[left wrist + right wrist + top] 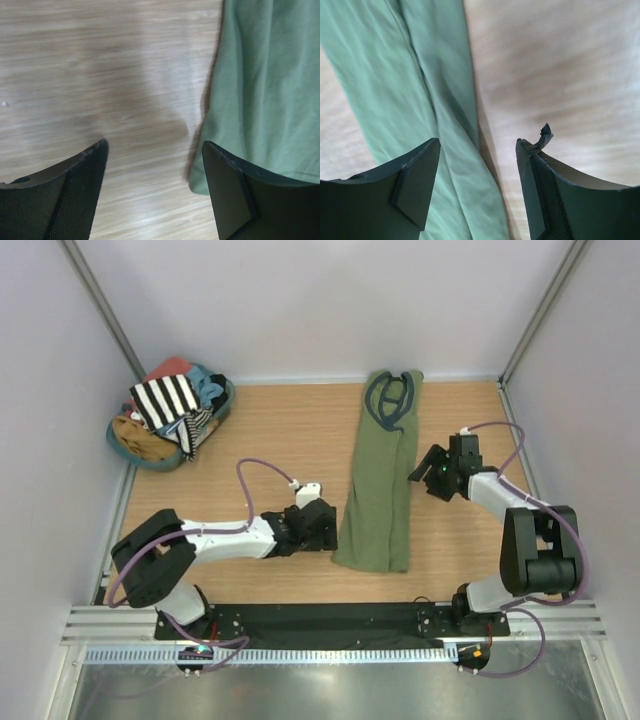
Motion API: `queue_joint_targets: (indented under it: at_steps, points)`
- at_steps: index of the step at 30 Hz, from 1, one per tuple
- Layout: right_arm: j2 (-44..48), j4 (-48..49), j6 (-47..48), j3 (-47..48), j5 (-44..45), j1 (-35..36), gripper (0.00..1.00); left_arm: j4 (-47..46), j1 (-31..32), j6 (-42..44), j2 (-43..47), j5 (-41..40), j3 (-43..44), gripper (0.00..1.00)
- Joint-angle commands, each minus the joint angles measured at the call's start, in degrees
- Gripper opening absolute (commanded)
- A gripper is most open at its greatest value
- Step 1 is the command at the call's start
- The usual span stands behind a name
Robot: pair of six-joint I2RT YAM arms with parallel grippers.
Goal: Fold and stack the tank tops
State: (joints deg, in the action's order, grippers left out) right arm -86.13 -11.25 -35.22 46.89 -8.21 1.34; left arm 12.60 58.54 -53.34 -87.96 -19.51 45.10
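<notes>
The olive green tank top [378, 490] lies folded lengthwise into a long narrow strip on the wooden table, its dark-trimmed neckline at the far end. My left gripper [325, 527] is open just left of the strip's near corner. In the left wrist view the left gripper [155, 147] has bare wood between its fingers and the green cloth [265, 90] by the right finger. My right gripper [424, 468] is open at the strip's right side. In the right wrist view the right gripper [479, 143] hangs over the cloth edge [395, 75], holding nothing. The striped tank top [165, 400] lies on the basket's pile.
A teal basket [226, 403] at the back left holds a heap of clothes, among them a salmon-red garment [168, 367] and a light blue one [205, 380]. White walls close in the table on three sides. A black mounting rail [330, 620] runs along the near edge.
</notes>
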Motion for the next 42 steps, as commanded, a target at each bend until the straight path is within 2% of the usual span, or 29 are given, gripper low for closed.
queue_joint_targets:
  at_steps: [1, 7, 13, 16, 17, 20, 25, 27, 30, 31, 33, 34, 37, 42]
  points:
    - [3.8, 1.7, 1.4, -2.5, 1.1, 1.2, 0.7, -4.4, -1.0, 1.3, -2.9, 4.7, 0.7, 0.77]
    - [2.4, 4.2, 1.6, -5.5, -2.1, 1.6, 0.66, -8.5, -0.9, -0.7, -5.8, 9.7, 0.2, 0.71]
    - [-2.7, 6.7, 1.0, -3.2, -2.0, 2.4, 0.66, -12.3, 0.0, -2.2, -7.1, 12.5, -0.4, 0.67]
    - [-5.9, 7.0, 0.4, -1.0, -1.1, 2.7, 0.65, -12.3, 0.7, -2.9, -8.6, 12.8, -0.1, 0.56]
    - [-6.5, 7.2, 0.3, -0.5, 0.0, 2.8, 0.63, -12.3, 0.7, -3.2, -9.1, 13.4, 0.0, 0.48]
    - [-8.9, 6.6, 0.2, 2.9, 3.3, 2.8, 0.62, -12.3, 0.7, -4.2, -10.6, 13.6, -0.4, 0.34]
    - [-16.7, 3.5, 0.3, 13.8, 7.9, 2.8, 0.63, -14.1, 0.7, -5.4, -11.2, 13.5, -1.8, 0.28]
    - [-21.1, 2.7, 0.4, 16.9, 9.9, 2.8, 0.63, -14.2, 0.8, -5.3, -11.2, 13.7, -2.1, 0.22]
    - [-26.2, 0.6, 0.9, 23.1, 10.8, 2.8, 0.6, -14.2, 1.0, -5.4, -11.0, 13.8, -2.7, 0.04]
    - [-27.2, -0.1, 1.2, 25.7, 11.1, 2.8, 0.53, -14.2, 1.1, -5.5, -10.6, 13.9, -2.9, 0.0]
    - [-30.3, -0.4, 2.1, 28.0, 9.8, 2.8, 0.4, -14.2, 1.3, -5.9, -9.8, 13.7, -4.3, 0.0]
    - [-31.5, -1.1, 2.3, 30.5, 9.0, 2.9, 0.29, -14.2, 1.4, -6.2, -9.2, 13.3, -4.9, 0.0]
    - [-35.0, -2.5, 2.8, 35.0, 5.5, 3.7, 0.17, -14.3, 1.5, -7.2, -6.5, 12.4, -7.7, 0.0]
    - [-39.9, -5.7, 5.1, 43.1, 3.6, 9.6, 0.13, -14.4, 2.6, -10.1, -1.3, 10.8, -13.5, 0.0]
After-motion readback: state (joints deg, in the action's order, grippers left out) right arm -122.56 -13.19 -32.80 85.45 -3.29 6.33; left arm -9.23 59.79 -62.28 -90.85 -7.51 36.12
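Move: The tank top lies folded into a long strip running away from the base. Its near left corner is about 6 cm right of the left hand, 2 cm nearer and 3 cm lower; the near right corner lies some 21 cm right and 4 cm nearer. From the right hand, the strip's right edge below the armhole is about 14 cm ahead, 1 cm left and 4 cm down. The blue neck trim is centred some 28 cm ahead and 7 cm left. Bring the open left gripper about 7 cm right and slightly down to the near left corner, rolling its left side down some 15 degrees, close on the edge, then draw back left about 2 cm. Meanwhile ease the open right gripper back and down, send it forward along the strip about 18 cm, and pinch the right edge just below the blue trim, nudging left at the end. ##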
